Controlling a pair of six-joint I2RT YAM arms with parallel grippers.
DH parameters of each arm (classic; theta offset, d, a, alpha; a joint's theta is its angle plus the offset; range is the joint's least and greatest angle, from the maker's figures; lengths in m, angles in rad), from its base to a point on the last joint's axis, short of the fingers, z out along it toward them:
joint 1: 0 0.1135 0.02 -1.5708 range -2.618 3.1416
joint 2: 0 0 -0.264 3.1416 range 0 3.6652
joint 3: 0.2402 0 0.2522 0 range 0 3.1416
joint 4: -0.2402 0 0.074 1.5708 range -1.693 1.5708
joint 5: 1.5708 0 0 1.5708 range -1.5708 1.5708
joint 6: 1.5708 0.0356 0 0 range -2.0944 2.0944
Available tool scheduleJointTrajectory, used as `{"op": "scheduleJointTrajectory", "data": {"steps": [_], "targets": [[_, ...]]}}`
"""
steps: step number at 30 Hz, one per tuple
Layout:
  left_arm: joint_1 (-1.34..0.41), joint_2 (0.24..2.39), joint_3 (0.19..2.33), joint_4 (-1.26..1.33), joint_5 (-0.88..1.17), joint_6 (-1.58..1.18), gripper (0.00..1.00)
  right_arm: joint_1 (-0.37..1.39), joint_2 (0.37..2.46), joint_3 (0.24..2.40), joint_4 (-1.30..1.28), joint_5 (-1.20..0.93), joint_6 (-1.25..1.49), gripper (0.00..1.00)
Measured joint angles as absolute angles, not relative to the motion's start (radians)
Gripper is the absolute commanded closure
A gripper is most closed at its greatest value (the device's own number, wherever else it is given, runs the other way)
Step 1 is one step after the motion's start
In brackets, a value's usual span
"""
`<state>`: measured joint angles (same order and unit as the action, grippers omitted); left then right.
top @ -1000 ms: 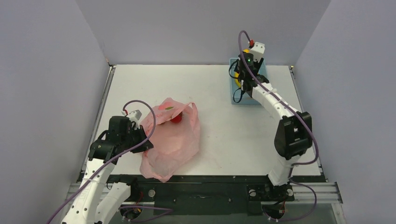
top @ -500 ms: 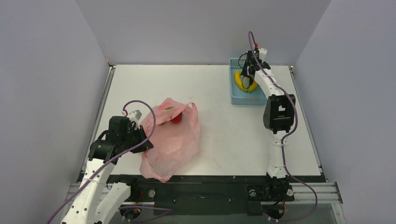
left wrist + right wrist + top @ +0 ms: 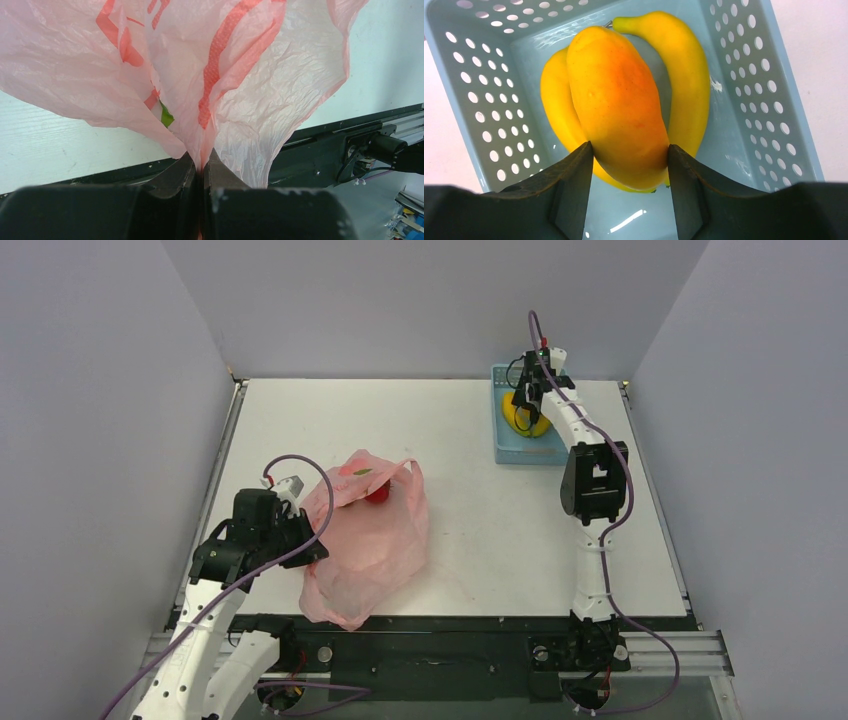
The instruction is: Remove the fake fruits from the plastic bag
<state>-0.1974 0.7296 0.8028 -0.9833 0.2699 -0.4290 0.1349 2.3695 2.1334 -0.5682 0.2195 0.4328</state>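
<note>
The pink plastic bag (image 3: 365,540) lies crumpled at the table's near left, and a red apple (image 3: 377,495) shows at its far mouth. My left gripper (image 3: 315,545) is shut on a pinched fold of the bag (image 3: 250,75), the jaws (image 3: 202,160) pressed together on the film. At the far right, my right gripper (image 3: 528,412) reaches down into the light-blue basket (image 3: 503,448). It is shut on an orange-yellow mango (image 3: 616,100), one finger on each side (image 3: 629,146). Two yellow bananas (image 3: 686,75) (image 3: 555,105) lie under the mango on the basket floor.
The basket's perforated walls (image 3: 479,90) close in around the right gripper. Grey enclosure walls stand on three sides of the white table (image 3: 480,520). A black rail (image 3: 430,630) runs along the near edge by the arm bases.
The right arm has come down, lowering the mango into the basket. The left arm and the bag have not moved.
</note>
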Motion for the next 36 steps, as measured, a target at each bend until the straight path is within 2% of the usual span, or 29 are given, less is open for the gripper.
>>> {"op": "scheduleJointTrajectory", "data": {"steps": [9, 12, 14, 22, 26, 30, 36], "targets": [[-0.197, 0.725, 0.803, -0.983, 0.270, -0.429, 0.99, 0.140, 2.418, 2.178, -0.577, 0.230, 0.415, 0.43], [-0.197, 0.725, 0.803, -0.983, 0.270, -0.429, 0.99, 0.144, 2.431, 2.179, -0.581, 0.235, 0.401, 0.28], [-0.197, 0.725, 0.803, -0.983, 0.270, -0.429, 0.99, 0.147, 2.434, 2.183, -0.588, 0.238, 0.390, 0.24], [-0.197, 0.727, 0.803, -0.983, 0.270, -0.429, 0.99, 0.162, 2.418, 2.205, -0.603, 0.241, 0.369, 0.22], [-0.197, 0.727, 0.803, -0.983, 0.270, -0.429, 0.99, 0.182, 2.339, 2.175, -0.624, 0.261, 0.362, 0.22], [-0.197, 0.728, 0.803, -0.983, 0.270, -0.429, 0.99, 0.244, 2.113, 1.995, -0.592, 0.283, 0.361, 0.23], [-0.197, 0.728, 0.803, -0.983, 0.271, -0.429, 0.99, 0.413, 1.732, 1.574, -0.386, 0.277, 0.387, 0.26]]}}
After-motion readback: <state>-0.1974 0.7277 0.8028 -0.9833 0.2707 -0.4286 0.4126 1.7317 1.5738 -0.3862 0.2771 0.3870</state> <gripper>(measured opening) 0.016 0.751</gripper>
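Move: The right hand already has the mango inside the blue basket, pinched by its near end. The gap between the two bananas, where the mango is to lie, is about 4 cm ahead, 1 cm right and 3 cm below. The left banana lies some 4 cm left and 5 cm ahead, the right banana about 7 cm right and 4 cm ahead, both 3 cm down. From the left hand that gap is roughly 46 cm ahead, 54 cm right and 10 cm lower. Down first, about 2 cm, the right hand lowers the mango towards the gap between the bananas, and its fingers open from half to well apart, letting go. It then climbs clear some 16 cm, swinging back and left out of the basket towards the bag, the wrist turning about 15 degrees counter-clockwise and tipping its fingers up about as much. ##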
